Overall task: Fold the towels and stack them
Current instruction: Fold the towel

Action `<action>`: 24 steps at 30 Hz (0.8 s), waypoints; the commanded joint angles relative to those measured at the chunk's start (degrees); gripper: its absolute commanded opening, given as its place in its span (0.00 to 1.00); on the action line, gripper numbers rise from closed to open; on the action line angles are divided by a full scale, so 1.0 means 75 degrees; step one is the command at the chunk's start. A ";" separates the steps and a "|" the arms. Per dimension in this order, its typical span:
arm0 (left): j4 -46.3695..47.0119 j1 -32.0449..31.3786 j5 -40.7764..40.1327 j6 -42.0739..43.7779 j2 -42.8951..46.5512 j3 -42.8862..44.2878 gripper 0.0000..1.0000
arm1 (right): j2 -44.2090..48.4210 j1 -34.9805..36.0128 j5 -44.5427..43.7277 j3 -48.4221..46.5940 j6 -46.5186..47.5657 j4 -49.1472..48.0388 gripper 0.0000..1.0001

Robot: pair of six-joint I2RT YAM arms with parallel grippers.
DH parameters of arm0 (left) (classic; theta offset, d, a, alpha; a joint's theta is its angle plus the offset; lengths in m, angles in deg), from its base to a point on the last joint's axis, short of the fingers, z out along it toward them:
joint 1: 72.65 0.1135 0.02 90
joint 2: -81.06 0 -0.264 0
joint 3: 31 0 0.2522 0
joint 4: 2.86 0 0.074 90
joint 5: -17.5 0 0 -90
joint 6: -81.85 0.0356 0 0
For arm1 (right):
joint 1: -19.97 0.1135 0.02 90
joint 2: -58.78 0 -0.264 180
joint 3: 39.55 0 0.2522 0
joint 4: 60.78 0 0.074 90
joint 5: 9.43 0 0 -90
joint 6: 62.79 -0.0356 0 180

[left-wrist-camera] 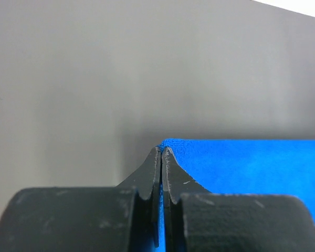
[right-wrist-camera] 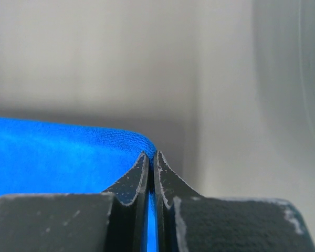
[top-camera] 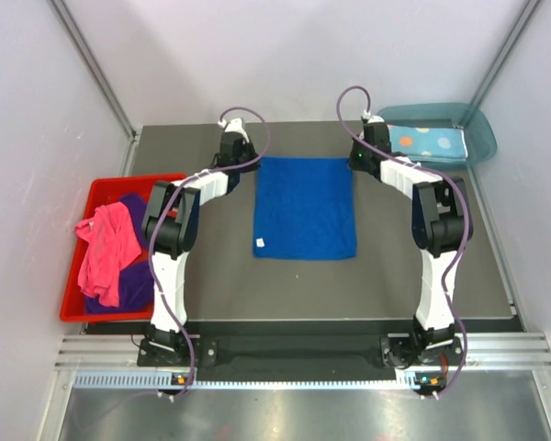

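Note:
A royal blue towel (top-camera: pixel 305 208) lies spread flat in the middle of the dark table. My left gripper (top-camera: pixel 248 165) is shut on the towel's far left corner, and blue cloth (left-wrist-camera: pixel 241 165) shows between its jaws in the left wrist view (left-wrist-camera: pixel 161 149). My right gripper (top-camera: pixel 356 165) is shut on the far right corner, with blue cloth (right-wrist-camera: pixel 58 152) pinched between its jaws in the right wrist view (right-wrist-camera: pixel 151 154). A light blue dotted towel (top-camera: pixel 428 142) lies folded in the teal tray (top-camera: pixel 478 136). A pink towel (top-camera: pixel 108 241) and a purple towel (top-camera: pixel 136 285) sit crumpled in the red bin (top-camera: pixel 78 294).
The red bin stands at the table's left edge and the teal tray at its far right corner. Grey walls close in the back and both sides. A metal rail (top-camera: pixel 294 354) runs along the near edge by the arm bases.

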 commanded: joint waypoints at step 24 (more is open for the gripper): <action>0.1837 -0.0440 0.0664 -0.0866 0.4062 -0.5637 0.00 | 0.4719 0.0771 0.0017 0.6253 -0.1080 -0.2216 0.00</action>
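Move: The left hand holds the blue towel's far left corner. The near left corner, where it is headed, lies about 32 cm straight back towards the base and 6 cm lower, with the white tag about 27 cm back, 1 cm to the right. The right hand holds the far right corner, its near right corner some 32 cm back, 1 cm to its right and 5 cm below. The stacked towel sits about 8 cm ahead and 26 cm to the right of this hand. Keep both grippers shut on the blue towel's far corners and draw them back together towards its near edge, about 17 cm, carrying the held edge over the part lying on the table. Stay low, ending some 2 cm lower than you start, and let the wrists tip only slightly. ##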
